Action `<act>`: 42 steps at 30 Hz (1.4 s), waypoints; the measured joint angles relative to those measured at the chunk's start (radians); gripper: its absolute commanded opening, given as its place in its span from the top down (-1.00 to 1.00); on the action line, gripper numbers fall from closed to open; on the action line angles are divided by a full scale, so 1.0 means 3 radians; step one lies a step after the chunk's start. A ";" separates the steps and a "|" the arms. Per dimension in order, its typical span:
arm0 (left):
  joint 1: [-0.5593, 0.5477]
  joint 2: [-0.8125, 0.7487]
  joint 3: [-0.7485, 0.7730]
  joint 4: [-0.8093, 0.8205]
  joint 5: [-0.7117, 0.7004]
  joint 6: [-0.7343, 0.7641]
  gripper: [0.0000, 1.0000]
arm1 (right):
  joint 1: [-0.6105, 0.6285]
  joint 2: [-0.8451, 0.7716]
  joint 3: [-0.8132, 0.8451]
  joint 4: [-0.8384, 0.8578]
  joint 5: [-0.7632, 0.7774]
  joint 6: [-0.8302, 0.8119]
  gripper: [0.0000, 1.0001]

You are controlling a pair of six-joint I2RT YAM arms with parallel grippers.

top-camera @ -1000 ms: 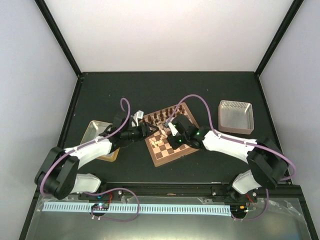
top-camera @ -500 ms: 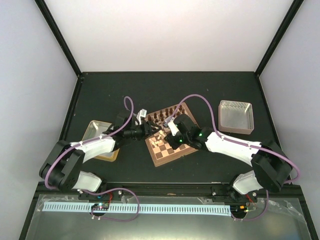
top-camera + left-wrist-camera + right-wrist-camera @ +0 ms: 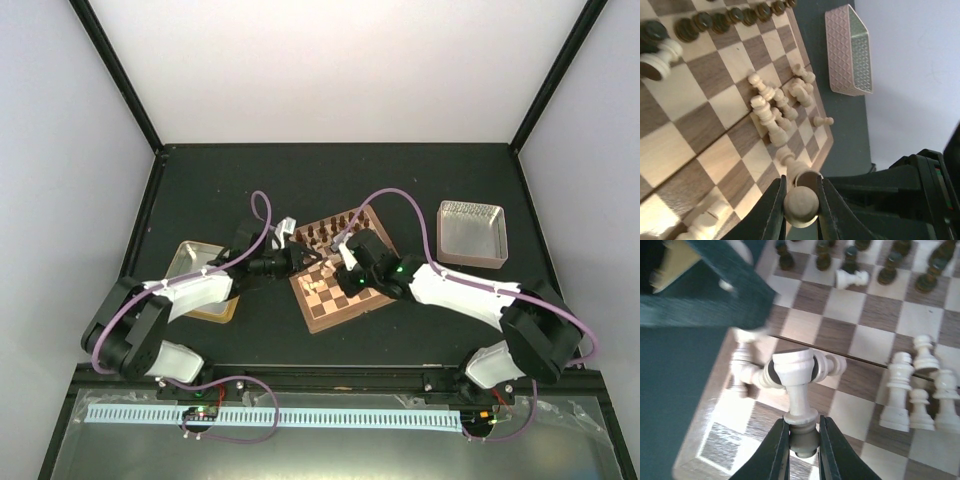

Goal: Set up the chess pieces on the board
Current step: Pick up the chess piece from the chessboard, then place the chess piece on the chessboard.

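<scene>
The board (image 3: 322, 310) lies mid-table, with dark chessmen along its far rows. Loose cream chess pieces (image 3: 774, 111) crowd one part of it, all on their sides. My left gripper (image 3: 801, 187) is shut on the round head of a cream piece (image 3: 801, 207) at the board's edge. My right gripper (image 3: 802, 423) is shut on the top of another cream piece (image 3: 794, 369), whose wide base points away from the camera above several fallen pieces (image 3: 746, 371). From above, the left gripper (image 3: 312, 262) and right gripper (image 3: 345, 279) sit close together over the board.
A metal tray (image 3: 186, 262) sits left of the board, partly under my left arm. A ribbed plastic tray (image 3: 472, 232) stands to the right. One cream pawn (image 3: 852, 278) lies among the dark chessmen (image 3: 887, 271). Fallen cream pieces (image 3: 900, 396) lie right of my right gripper.
My left gripper has reached right over the board and closed on a cream piece. The right arm has shifted only slightly, still gripping its piece.
</scene>
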 measured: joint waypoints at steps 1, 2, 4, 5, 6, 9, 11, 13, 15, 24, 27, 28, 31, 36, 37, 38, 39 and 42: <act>0.0000 -0.0017 0.0014 -0.0057 -0.0050 0.0048 0.90 | 0.0000 0.0018 0.0000 -0.0022 0.0057 0.0027 0.84; 0.0000 -0.0041 0.0028 -0.0125 -0.0111 0.0103 0.90 | 0.0000 0.0045 0.0000 -0.0042 0.0107 0.0056 0.84; 0.0000 -0.0104 0.0057 -0.0258 -0.0230 0.0212 0.90 | -0.0004 0.0121 0.0001 -0.0113 0.0209 0.0107 0.84; 0.0000 -0.0127 0.0075 -0.0314 -0.0282 0.0261 0.90 | -0.0003 0.0163 0.0001 -0.0154 0.0240 0.0130 0.84; 0.0000 -0.0148 0.0084 -0.0343 -0.0327 0.0301 0.90 | -0.0003 0.0205 0.0003 -0.0189 0.0263 0.0153 0.84; -0.0004 -0.0196 0.0092 -0.0437 -0.0406 0.0399 0.90 | -0.0003 0.0326 0.0039 -0.0290 0.0309 0.0205 0.82; -0.0027 -0.0220 0.0092 -0.0495 -0.0456 0.0459 0.89 | -0.0004 0.0395 0.0100 -0.0352 0.0324 0.0245 0.81; -0.0086 -0.0261 0.0092 -0.0567 -0.0532 0.0540 0.88 | -0.0004 0.0459 0.0182 -0.0389 0.0326 0.0275 0.78; -0.0173 -0.0326 0.0093 -0.0668 -0.0626 0.0631 0.87 | -0.0004 0.0553 0.0292 -0.0407 0.0324 0.0322 0.74; -0.0367 -0.0584 0.0092 -0.0933 -0.0914 0.0902 0.86 | -0.0043 0.0760 0.0470 -0.0577 0.0328 0.0521 0.30; -0.0374 -0.0587 0.0092 -0.0968 -0.0926 0.0982 0.86 | -0.0048 0.0706 0.0470 -0.0642 0.0332 0.0591 0.15; -0.0380 -0.0595 0.0090 -0.0978 -0.0926 0.1011 0.86 | -0.0055 0.0652 0.0469 -0.0673 0.0328 0.0610 0.11; -0.0402 -0.0647 0.0088 -0.0984 -0.0909 0.1136 0.86 | -0.0108 0.0380 0.0469 -0.0743 0.0310 0.0670 0.06; -0.0460 -0.0830 0.0066 -0.0903 -0.0759 0.1405 0.82 | -0.0308 -0.0242 0.0430 -0.0823 0.0083 0.0762 0.03; -0.0491 -0.0881 0.0062 -0.0857 -0.0724 0.1486 0.82 | -0.0345 -0.0341 0.0425 -0.0848 0.0019 0.0777 0.03; -0.0523 -0.0922 0.0061 -0.0818 -0.0698 0.1579 0.82 | -0.0403 -0.0478 0.0418 -0.0890 -0.0072 0.0791 0.02; -0.0558 -0.0959 0.0061 -0.0778 -0.0679 0.1677 0.82 | -0.0443 -0.0591 0.0417 -0.0936 -0.0146 0.0811 0.01; -0.0744 -0.1066 0.0061 -0.0652 -0.0679 0.2070 0.81 | -0.0540 -0.0867 0.0418 -0.1030 -0.0343 0.0870 0.00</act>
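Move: The right hand grips a white chess piece; the spot it goes to, beside the board's fold, is about 2 cm ahead, 2 cm right and 6 cm below. Three lying white pieces are some 4 cm ahead and 5 cm right of that hand, another white cluster level and 4 cm left, the dark pawns about 10 cm straight ahead. The left hand grips another white piece, with the board's near squares roughly 8 cm back, 5 cm right and 10 cm below. Downward first, about 5 cm and slightly forward and right, the right hand lowers its white piece to the board among the lying ones and opens about halfway to let go, then rises quickly some 15 cm, drifting right. The left hand keeps its piece closed in the fingers, hovers while slowly rolling, then draws back and up about 7 cm each way towards the near side, turned some 40 degrees. ##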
